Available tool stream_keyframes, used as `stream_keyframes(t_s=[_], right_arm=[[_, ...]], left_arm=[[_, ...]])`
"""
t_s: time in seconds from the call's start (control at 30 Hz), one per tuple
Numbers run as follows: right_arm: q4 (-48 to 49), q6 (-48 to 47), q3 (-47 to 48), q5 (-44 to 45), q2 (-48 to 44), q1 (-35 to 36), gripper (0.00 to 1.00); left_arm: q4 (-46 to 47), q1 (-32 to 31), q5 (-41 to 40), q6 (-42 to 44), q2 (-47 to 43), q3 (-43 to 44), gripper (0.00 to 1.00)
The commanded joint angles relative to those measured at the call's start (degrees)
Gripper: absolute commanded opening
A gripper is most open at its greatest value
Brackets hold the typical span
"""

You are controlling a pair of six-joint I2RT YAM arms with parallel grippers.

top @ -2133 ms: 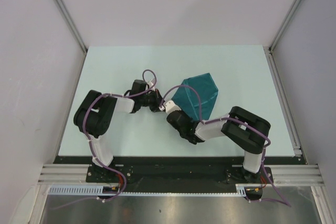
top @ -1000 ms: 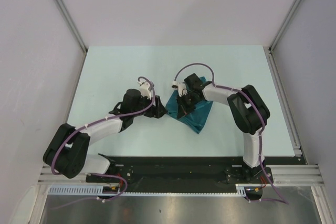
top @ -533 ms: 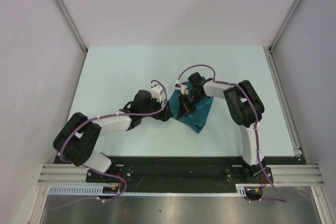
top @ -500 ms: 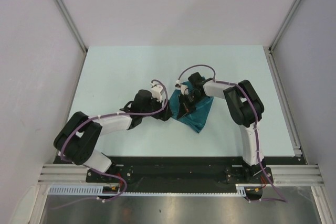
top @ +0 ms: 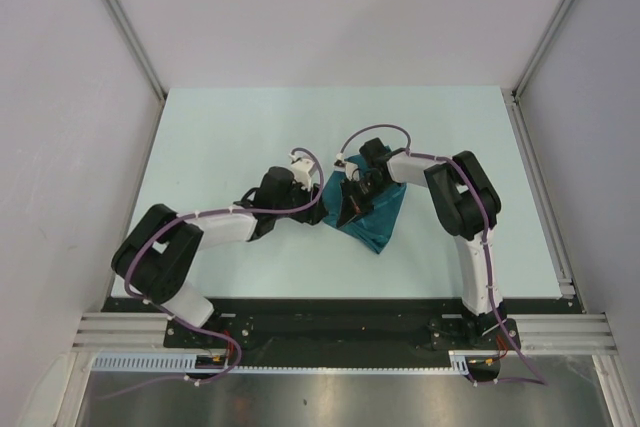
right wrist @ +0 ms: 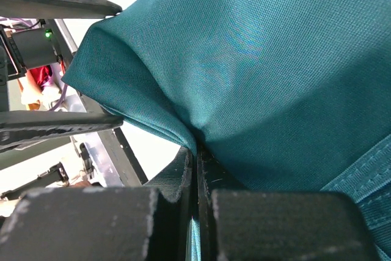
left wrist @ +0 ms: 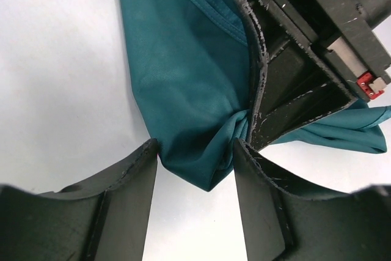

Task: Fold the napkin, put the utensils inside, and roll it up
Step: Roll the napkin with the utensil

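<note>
The teal napkin point(top: 375, 219) lies bunched at the table's middle, with one corner lifted. My right gripper point(top: 349, 205) is shut on a pinched fold of it, and the cloth drapes over its closed fingertips point(right wrist: 197, 154) in the right wrist view. My left gripper point(top: 320, 209) comes in from the left. In the left wrist view its jaws point(left wrist: 195, 146) stand apart around the napkin's hanging corner point(left wrist: 204, 169), and the cloth brushes both fingertips. The right gripper point(left wrist: 250, 123) pinches the napkin just beyond. The utensils are out of view.
The pale table point(top: 220, 137) is walled by white panels with aluminium rails at the left point(top: 125, 32) and right point(top: 545, 177). A black strip point(top: 330, 305) runs along the near edge by the arm bases.
My left gripper has slid right up to the napkin and opened its jaws around the hanging corner. The right gripper has kept its hold on the fold and barely moved.
</note>
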Motion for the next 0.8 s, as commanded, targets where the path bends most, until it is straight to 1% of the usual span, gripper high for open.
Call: stream_keyframes(t_s=[0.0, 0.03, 0.07, 0.13, 0.17, 0.23, 0.27, 0.33, 0.37, 0.43, 0.47, 0.53, 0.57, 0.67, 0.77], right_arm=[[-1.85, 0.04, 0.57, 4.07, 2.2, -0.92, 0.0], [-1.93, 0.04, 0.48, 3.98, 2.12, -1.0, 0.0], [-1.93, -0.04, 0.48, 3.98, 2.12, -1.09, 0.0], [-1.76, 0.22, 0.39, 4.07, 1.94, -1.36, 0.0], [-1.58, 0.22, 0.3, 4.16, 1.86, -1.44, 0.0], [-1.23, 0.57, 0.04, 4.42, 0.81, -1.53, 0.0], [-0.97, 1.01, 0.04, 4.51, 0.45, -1.45, 0.0], [-0.62, 1.71, -0.05, 4.86, -1.12, -1.71, 0.01], [-0.53, 1.8, 0.04, 5.04, -1.74, -1.8, 0.07], [-0.09, 2.15, -0.05, 5.21, -3.76, -1.8, 0.12], [0.0, 2.41, 0.04, 5.39, -4.47, -1.88, 0.21], [0.0, 2.33, -0.05, 6.18, -6.05, -1.88, 0.29], [0.0, 2.07, -0.4, 6.44, -7.8, -1.88, 0.36], [1.66, 1.71, -2.59, 8.54, -12.45, -1.89, 0.47], [4.82, 0.05, -5.58, 12.06, -16.93, -1.53, 0.52]], left_arm=[[-0.45, -0.28, -0.08, 0.92, 0.77, 2.79, 0.56], [-0.45, -0.28, -0.08, 0.92, 0.86, 2.88, 0.55], [-0.45, -0.28, 0.09, 0.92, 1.03, 2.88, 0.49], [-0.63, -0.28, 0.27, 0.84, 1.3, 3.05, 0.43], [-0.89, -0.28, 0.36, 0.75, 1.73, 3.49, 0.36], [-2.12, -0.19, 0.19, 0.49, 2.61, 4.19, 0.25], [-2.82, -0.28, 0.01, 0.4, 2.97, 5.06, 0.12], [-5.63, -0.19, -1.04, 0.04, 3.76, 6.99, 0.0], [-6.6, -0.19, -0.96, 0.04, 4.02, 7.62, 0.0], [-9.15, -0.19, -0.44, -0.39, 5.07, 8.93, 0.0], [-10.29, -0.19, -0.08, -0.57, 5.69, 10.77, 0.0], [-13.89, -0.1, 0.45, -1.01, 7.61, 12.71, 0.0], [-15.55, -0.19, 0.45, -1.18, 8.06, 14.37, 0.0], [-19.95, 0.16, 0.97, -1.89, 9.73, 17.11, 0.0], [-21.98, 0.77, 2.73, -2.68, 11.14, 19.04, 0.0]])
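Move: The napkin's left end lies almost between the left hand's open fingers, about 1 cm to the right of the hand point and 1 cm below. From the right hand, still pinching the napkin's edge, that end is some 4 cm left and 1 cm ahead, at about the same height. The napkin's middle is some 10 cm right of the left hand, 3 cm ahead and 4 cm below. Left fingers shut on the napkin's end, edging forward-right about 2 cm; right hand opens and rises 3 cm. ##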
